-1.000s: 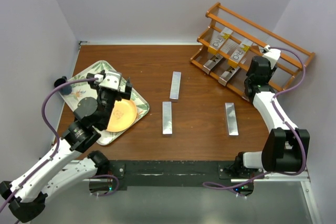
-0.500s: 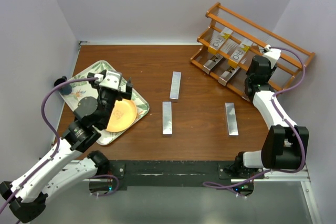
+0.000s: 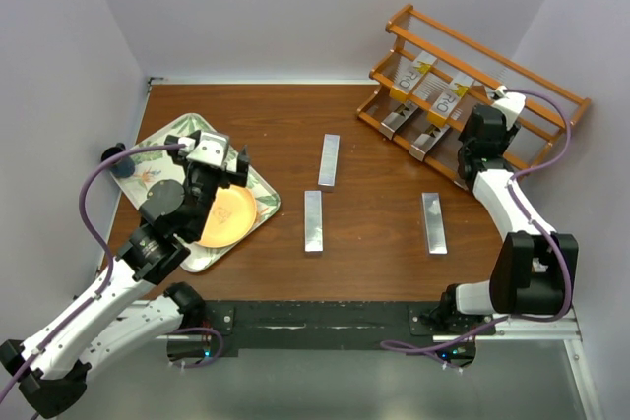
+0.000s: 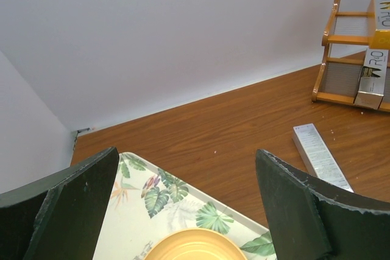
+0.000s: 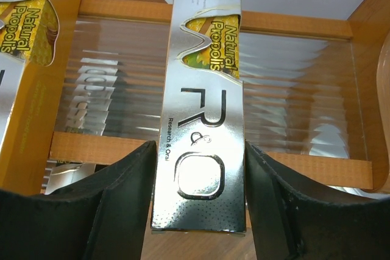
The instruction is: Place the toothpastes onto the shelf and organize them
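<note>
Three silver toothpastes lie on the brown table: one [image 3: 329, 160] at the centre, one [image 3: 313, 220] nearer, one [image 3: 433, 222] to the right. The orange-brown shelf [image 3: 512, 71] at the far right holds several cartons, such as one with a gold end [image 3: 413, 74]. My right gripper [image 5: 198, 202] is at the shelf, open. Its fingers stand just off both sides of a silver carton [image 5: 204, 101] that lies across the shelf's rails. My left gripper [image 4: 187, 156] hovers wide open and holds nothing above the tray's far corner.
A leaf-patterned tray [image 3: 162, 145] with an orange plate [image 3: 228, 215] lies at the left under my left arm. A dark round object [image 3: 113, 156] sits at the tray's left edge. Walls close the table in on the left, back and right.
My right gripper's jaws have widened, and narrow gaps now show beside the carton on the shelf. The left arm has not moved.
</note>
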Action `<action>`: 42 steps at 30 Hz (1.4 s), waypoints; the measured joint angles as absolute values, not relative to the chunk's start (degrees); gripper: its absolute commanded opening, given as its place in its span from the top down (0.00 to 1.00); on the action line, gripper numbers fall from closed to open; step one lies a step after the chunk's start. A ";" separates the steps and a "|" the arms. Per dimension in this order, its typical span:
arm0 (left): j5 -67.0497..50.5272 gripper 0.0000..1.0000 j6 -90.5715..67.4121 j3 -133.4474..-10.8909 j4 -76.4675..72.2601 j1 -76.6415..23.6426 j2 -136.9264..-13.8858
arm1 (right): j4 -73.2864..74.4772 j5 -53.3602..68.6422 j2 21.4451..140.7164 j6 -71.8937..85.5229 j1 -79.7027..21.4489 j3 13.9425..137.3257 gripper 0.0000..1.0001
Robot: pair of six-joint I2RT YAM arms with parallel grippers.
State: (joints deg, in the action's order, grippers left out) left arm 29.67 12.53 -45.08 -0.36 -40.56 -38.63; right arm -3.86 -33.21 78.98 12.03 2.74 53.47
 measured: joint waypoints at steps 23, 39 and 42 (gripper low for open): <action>28.91 0.01 12.51 -45.08 -0.36 -40.45 -38.63 | -3.07 -30.83 80.23 12.49 2.96 53.41 0.12; 27.83 0.01 11.22 -45.08 -0.34 -39.75 -39.68 | 12.67 -16.27 61.56 14.96 2.96 53.39 0.02; 27.42 0.01 11.03 -45.08 -0.34 -39.75 -39.83 | 16.43 -11.46 57.39 15.68 2.96 50.87 0.02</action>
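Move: Within the right hand's fingers is a toothpaste box at the right-end slot of the shelf's second tier; the slot's middle lies some 4 cm ahead and 3 cm right of this hand, about 1 cm below. The middle toothpaste on that tier is about 9 cm ahead and 5 cm left; the leftmost one is roughly 14 cm ahead and 13 cm left, both about level in height. From the left hand that slot lies some 17 cm ahead, 60 cm right and 15 cm lower. Easing the toothpaste about 1 cm down onto the second tier's right end, the right hand spreads its half-open fingers wide and lets go of the box. It then draws back and left, away from the shelf, about 7 cm each way, rising some 6 cm before dipping slightly, while turning about 20 degrees counter-clockwise and rolling its left side up. ##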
